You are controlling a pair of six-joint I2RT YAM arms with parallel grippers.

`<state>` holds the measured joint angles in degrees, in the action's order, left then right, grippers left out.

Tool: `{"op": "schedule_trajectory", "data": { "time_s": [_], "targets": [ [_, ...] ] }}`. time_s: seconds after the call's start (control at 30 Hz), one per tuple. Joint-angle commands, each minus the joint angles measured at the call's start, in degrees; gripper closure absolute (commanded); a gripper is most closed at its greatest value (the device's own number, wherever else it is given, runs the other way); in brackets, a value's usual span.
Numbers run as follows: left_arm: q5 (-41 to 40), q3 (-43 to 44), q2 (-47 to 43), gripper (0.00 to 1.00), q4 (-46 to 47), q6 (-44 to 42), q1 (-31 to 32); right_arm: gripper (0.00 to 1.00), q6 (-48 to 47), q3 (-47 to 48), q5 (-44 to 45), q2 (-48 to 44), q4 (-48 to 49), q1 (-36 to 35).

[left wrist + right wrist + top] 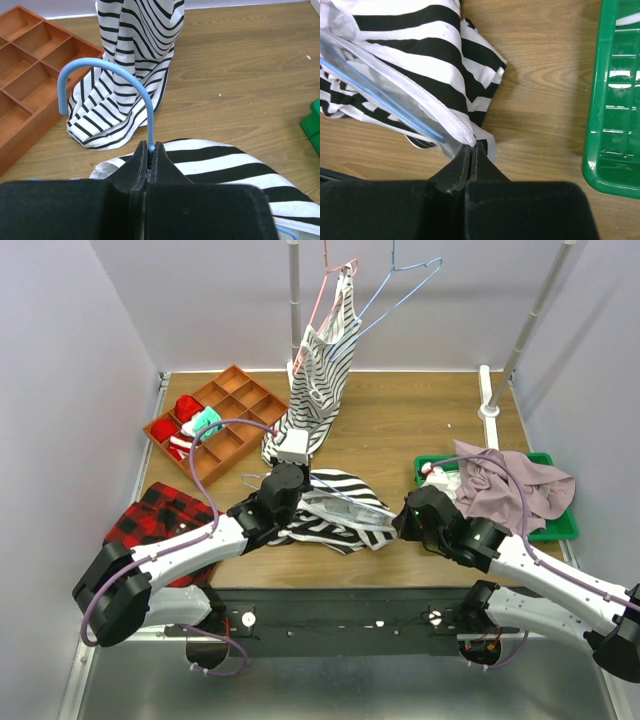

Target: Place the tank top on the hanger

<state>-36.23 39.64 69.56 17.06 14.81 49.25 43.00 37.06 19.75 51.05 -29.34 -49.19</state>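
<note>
The tank top (345, 508), with wide black and white stripes, lies crumpled on the table between my two arms. The light-blue wire hanger (102, 67) rises with its hook above the cloth. My left gripper (150, 148) is shut on the hanger's neck just under the hook. In the right wrist view the hanger's blue wire (380, 95) runs inside the tank top (425, 55). My right gripper (471, 146) is shut on the tank top's white hem, which stretches taut up to the left. In the top view the left gripper (283, 480) is at the upper left edge of the cloth and the right gripper (400, 523) is at its right edge.
A finer-striped top (320, 370) hangs on a pink hanger (325, 290) at the back, beside another blue hanger (410, 285). An orange compartment tray (240, 390) stands at the back left and a red plaid cloth (160, 515) at the front left. A green tray (562, 528) at right holds a mauve garment (510, 485).
</note>
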Motion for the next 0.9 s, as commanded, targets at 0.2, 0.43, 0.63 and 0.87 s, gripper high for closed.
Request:
{"op": "schedule_trajectory", "data": {
  "time_s": [0.2,0.43,0.63,0.87],
  "targets": [
    [-3.0,0.6,-1.1,1.00,1.9,0.3,0.3,0.99,0.9,0.5,1.4,1.1,0.1,-0.5],
    [-2.0,-0.3,-0.6,1.00,3.6,1.5,0.3,0.99,1.3,5.4,2.2,1.2,-1.2,-0.4],
    [-2.1,0.9,1.7,1.00,5.0,1.5,0.3,0.99,0.9,11.0,2.0,5.7,-1.1,-0.5],
    [-2.4,3.7,3.0,1.00,5.4,1.2,1.0,0.99,0.3,16.5,2.4,13.1,-0.6,-0.5]
  ]
}}
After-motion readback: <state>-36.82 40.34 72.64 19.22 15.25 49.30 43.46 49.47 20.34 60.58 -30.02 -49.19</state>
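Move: The right hand already pinches the tank top's edge trim, and the blue hanger's near right end lies about 3 cm to its left, 1 cm ahead and 2 cm lower. The tank top's heap is centred some 13 cm left, 4 cm ahead and 10 cm below; the green bin, 25 cm right, 7 cm ahead and 10 cm below. From the left hand, which grips the hanger's neck, that end is 18 cm right, 9 cm back and 8 cm lower. Keeping its pinch on the tank top's trim, the right hand first sinks about 1 cm, then lifts it some 5 cm while carrying it about 3 cm forward and 3 cm left, up over the hanger's right end and towards the left hand, with hardly any turn. The left hand keeps its closed grip below the hook and holds the hanger nearly in place, rising a little and easing back down. ##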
